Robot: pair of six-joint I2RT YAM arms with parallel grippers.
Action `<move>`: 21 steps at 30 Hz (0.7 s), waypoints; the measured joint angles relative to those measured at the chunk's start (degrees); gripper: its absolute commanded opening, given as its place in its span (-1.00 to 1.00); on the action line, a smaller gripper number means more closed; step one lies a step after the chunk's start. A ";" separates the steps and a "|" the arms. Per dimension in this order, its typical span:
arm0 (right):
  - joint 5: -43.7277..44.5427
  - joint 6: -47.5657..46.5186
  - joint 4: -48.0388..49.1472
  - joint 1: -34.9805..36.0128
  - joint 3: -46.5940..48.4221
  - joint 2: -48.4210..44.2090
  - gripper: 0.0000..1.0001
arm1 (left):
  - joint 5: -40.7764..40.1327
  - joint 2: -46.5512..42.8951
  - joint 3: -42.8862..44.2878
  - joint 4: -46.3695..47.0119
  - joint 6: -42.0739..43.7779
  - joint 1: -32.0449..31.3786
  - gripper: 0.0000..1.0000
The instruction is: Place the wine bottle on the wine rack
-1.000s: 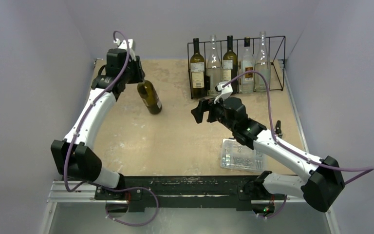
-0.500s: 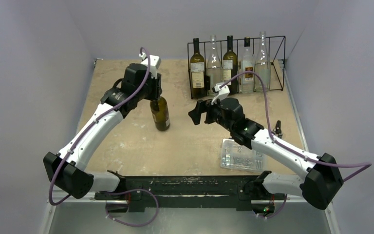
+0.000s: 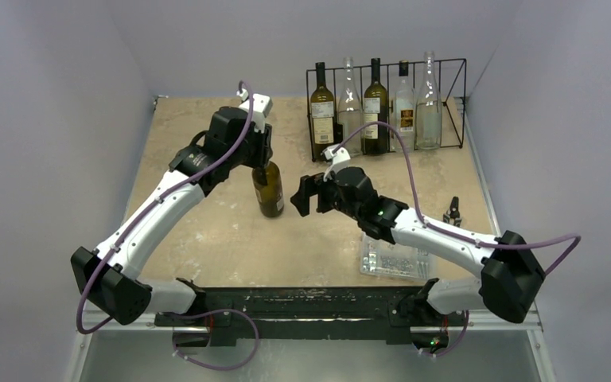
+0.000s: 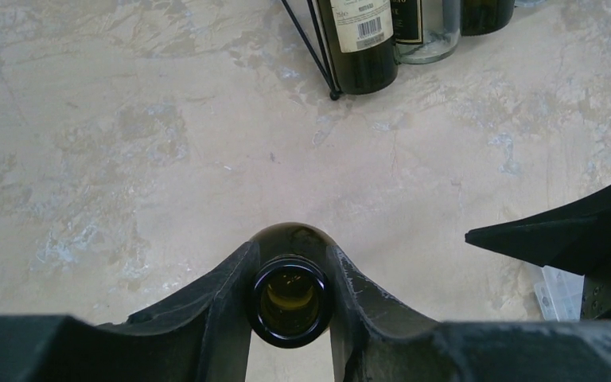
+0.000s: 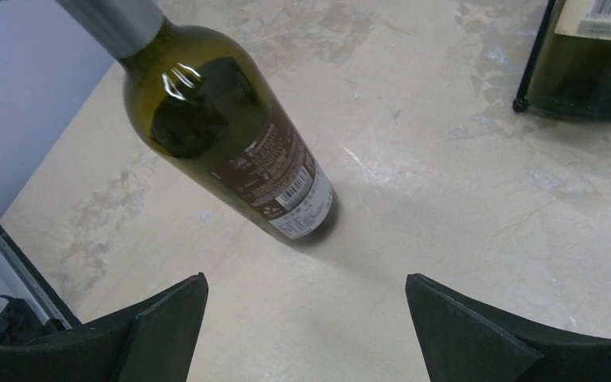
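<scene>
A dark green wine bottle (image 3: 269,191) stands upright near the table's middle. My left gripper (image 3: 261,161) is shut on its neck from above; the left wrist view shows the bottle's open mouth (image 4: 290,300) between the fingers. My right gripper (image 3: 302,195) is open and empty, just right of the bottle and facing it. In the right wrist view the bottle (image 5: 231,131) with its brown label stands ahead of the spread right gripper (image 5: 306,318). The black wire wine rack (image 3: 387,106) stands at the back right and holds several bottles.
A clear plastic parts box (image 3: 395,256) lies at the front right under the right arm. A small black tool (image 3: 451,213) lies near the right edge. The rack's left corner with a dark bottle (image 4: 359,44) shows in the left wrist view. Grey walls enclose the table.
My left gripper has carried the bottle right and toward the middle, bringing it from tilted to upright. My right gripper has moved left, closer to the bottle.
</scene>
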 measured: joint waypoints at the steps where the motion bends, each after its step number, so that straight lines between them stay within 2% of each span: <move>1: 0.24 -0.02 0.00 0.37 0.44 0.24 0.98 | 0.02 -0.02 0.00 -0.02 0.00 0.00 -0.19; 6: 1.09 -0.33 0.92 2.10 2.99 2.36 0.98 | 0.94 -0.46 0.04 0.15 -0.13 0.00 0.22; 12: 2.05 -0.61 2.56 3.32 3.54 4.70 0.98 | 1.27 -1.05 0.04 0.37 -0.11 -0.02 0.45; 15: 2.03 -0.63 2.84 3.65 4.22 5.97 0.98 | 1.27 -1.62 0.04 0.39 -0.11 -0.02 0.73; 21: 2.14 -1.09 3.98 4.46 6.34 8.00 0.98 | 1.27 -4.59 0.04 0.50 0.15 -0.02 0.84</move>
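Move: The left hand still pinches the wine bottle by its upper neck, so the bottle's middle is about 12 cm straight below it. From the right hand, that bottle is some 10 cm left, 5 cm ahead and slightly lower. The nearest racked green bottle lies about 17 cm beyond the held bottle and 15 cm to its right, with a clear bottle in the rack roughly 8 cm farther right. Opening wide before it climbs, the left gripper lets go of the bottle's neck and rises about 3 cm, speeding up towards the end and easing back a little. Meanwhile the right hand, fingers wide open and hardly turning, travels about 5 cm left towards the bottle, bobbing slightly on the way. ##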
